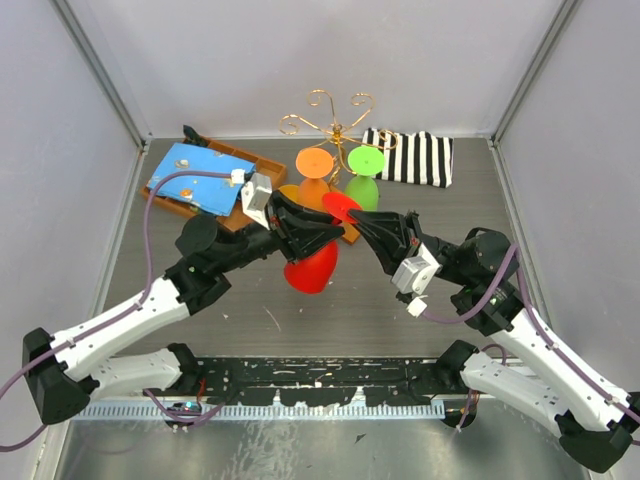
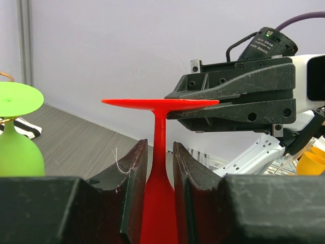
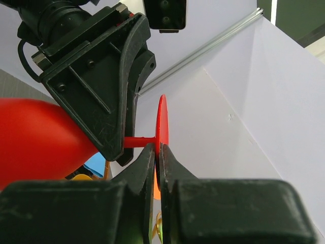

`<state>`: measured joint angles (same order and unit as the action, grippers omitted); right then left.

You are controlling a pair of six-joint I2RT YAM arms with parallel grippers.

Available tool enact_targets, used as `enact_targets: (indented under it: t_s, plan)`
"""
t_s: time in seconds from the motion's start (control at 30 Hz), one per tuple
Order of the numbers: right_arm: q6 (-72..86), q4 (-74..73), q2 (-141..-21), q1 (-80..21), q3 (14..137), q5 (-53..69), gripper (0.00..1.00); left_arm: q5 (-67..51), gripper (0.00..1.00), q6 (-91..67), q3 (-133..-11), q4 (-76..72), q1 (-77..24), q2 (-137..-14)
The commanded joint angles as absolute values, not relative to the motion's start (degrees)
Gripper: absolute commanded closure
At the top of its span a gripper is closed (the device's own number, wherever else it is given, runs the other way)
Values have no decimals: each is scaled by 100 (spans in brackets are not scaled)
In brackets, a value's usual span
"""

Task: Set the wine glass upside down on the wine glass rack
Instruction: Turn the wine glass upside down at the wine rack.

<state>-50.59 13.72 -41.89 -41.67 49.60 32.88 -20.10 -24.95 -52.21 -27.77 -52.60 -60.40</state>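
Note:
The red wine glass hangs over the table between my two arms, lying nearly level with its bowl toward me and its foot toward the rack. My left gripper is part open around it where the stem widens into the bowl. My right gripper is shut on the rim of the thin foot disc. From above, the left gripper and the right gripper meet just in front of the wine glass rack, a gold wire stand with curled arms.
An orange glass and a green glass hang upside down on the rack, with a yellow one low at its left. A wooden tray with blue cloth lies back left. A striped cloth lies back right.

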Motion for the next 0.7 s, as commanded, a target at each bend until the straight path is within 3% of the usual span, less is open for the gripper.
enact_targets:
  t_s: [0.0, 0.17, 0.47, 0.67]
  plan:
    - [-4950, 2224, -4167, -4183, 5043, 3269, 100, -2222, 67, -2549, -5372, -2759, -5291, -6188]
    - [-4948, 2189, -4128, -4184, 5012, 3262, 99, -2266, 68, -2556, -5433, -2760, -5291, -6227]
    - [-4946, 2213, -4098, -4184, 4974, 3195, 99, -2137, 98, -2566, -5338, -2773, -5291, -6191]
    - [-4940, 2208, -4078, -4177, 4926, 3133, 99, -2107, 100, -2528, -5265, -2823, -5292, -6096]
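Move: The red wine glass already stands foot-up, its stem between the left fingertips; its middle lies about 4 cm below the left hand, 2 cm left and 1 cm back. From that hand, the green glass on the rack is roughly 11 cm ahead and 6 cm right, the orange one 11 cm ahead and 3 cm left, both about 3 cm lower. The right hand pinches the foot's edge, the red glass's middle some 5 cm left, 1 cm back and 6 cm below it. Left fingers close and pinch the red glass's stem, nearly in place; right hand keeps pinching the foot, sinking 0.5 cm. ##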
